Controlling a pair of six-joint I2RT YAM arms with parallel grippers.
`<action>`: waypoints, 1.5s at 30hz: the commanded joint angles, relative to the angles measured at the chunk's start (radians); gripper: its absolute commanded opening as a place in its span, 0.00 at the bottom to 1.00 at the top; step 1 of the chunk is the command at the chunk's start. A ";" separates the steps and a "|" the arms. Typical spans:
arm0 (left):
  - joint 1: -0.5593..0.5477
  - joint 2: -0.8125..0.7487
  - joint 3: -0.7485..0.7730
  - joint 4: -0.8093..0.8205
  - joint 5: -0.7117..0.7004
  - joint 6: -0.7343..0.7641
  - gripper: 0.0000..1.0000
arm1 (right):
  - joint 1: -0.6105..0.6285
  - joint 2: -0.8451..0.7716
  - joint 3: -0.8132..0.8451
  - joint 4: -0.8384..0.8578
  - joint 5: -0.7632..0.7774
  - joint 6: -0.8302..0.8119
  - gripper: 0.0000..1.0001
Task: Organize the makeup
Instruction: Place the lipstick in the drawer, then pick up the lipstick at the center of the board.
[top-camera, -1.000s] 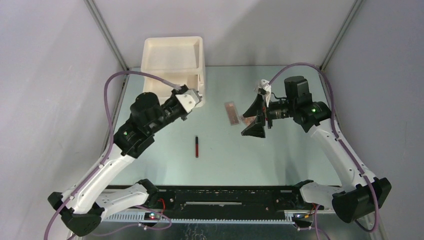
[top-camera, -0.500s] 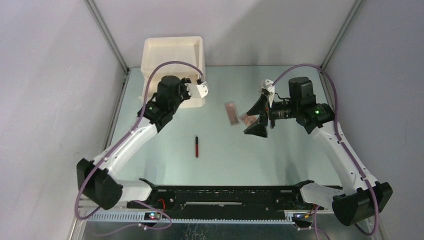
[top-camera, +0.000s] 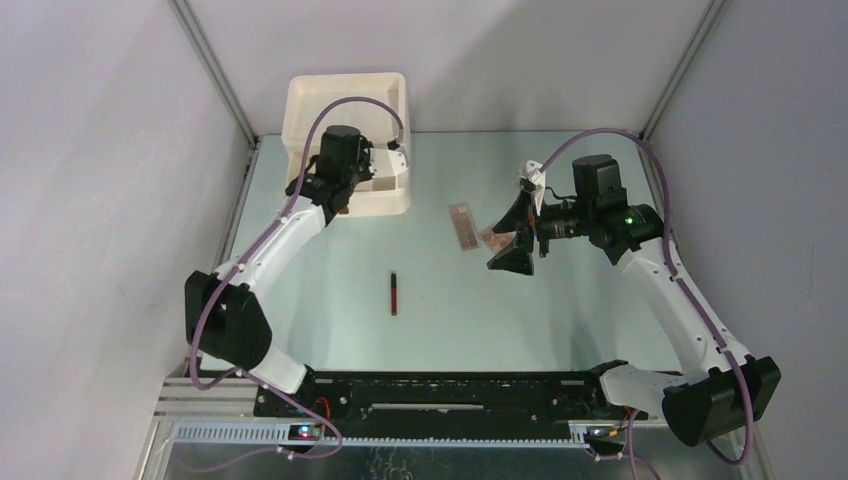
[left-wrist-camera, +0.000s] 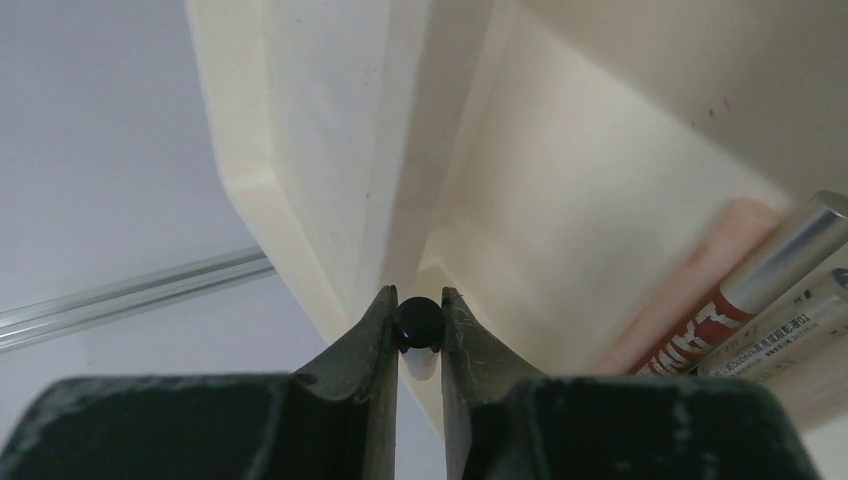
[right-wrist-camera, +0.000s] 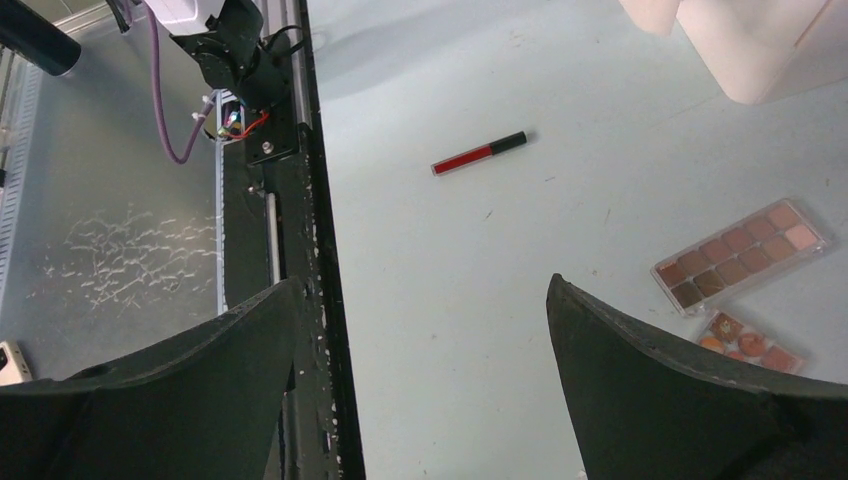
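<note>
My left gripper is over the cream three-drawer box, shut on a thin pencil seen end-on, with a round black tip and a pale body. Beyond it in the box lie a peach tube and two silver tubes. My right gripper hangs wide open above the table with nothing between its fingers. Just beside it lie a long pink-brown palette and a smaller palette. A dark-red and black tube lies mid-table.
The box stands at the table's back left corner against the frame post. A black rail with wiring runs along the near edge between the arm bases. Grey walls close in on both sides.
My left arm has stretched back and swung its gripper from the box's front right corner to over the box, still holding the pencil. The right arm has barely shifted.
</note>
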 joint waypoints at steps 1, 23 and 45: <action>0.022 0.028 0.077 -0.057 0.034 0.019 0.16 | -0.007 0.003 0.001 -0.004 0.001 -0.026 1.00; 0.036 -0.029 0.095 -0.109 0.066 0.004 0.71 | -0.010 0.002 0.001 -0.010 -0.001 -0.034 1.00; 0.024 -0.767 -0.462 -0.238 0.587 -0.701 1.00 | -0.054 0.010 -0.001 -0.012 0.013 -0.038 1.00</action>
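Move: The lipstick is already between my left fingers, over the open drawer; the patch of drawer floor it is bound for lies about 5 cm below my left hand and 2 cm to its right. The tubes already inside lie some 5 cm back and 7 cm down, the drawer handle about 10 cm back and 8 cm down. The lip gloss on the table is roughly 21 cm back, 10 cm right, 25 cm below. From my right hand the drop spot is some 23 cm ahead, 28 cm left and 7 cm down. With my left hand I lower the lipstick about 4 cm into the drawer, tipping the fingers slightly down, and open them to let it go. Then, still opening to full width, I lift clear and draw back some 17 cm past the drawer front, rising first and sinking again towards the end, while rolling the hand's left side down nearly 40 degrees. ##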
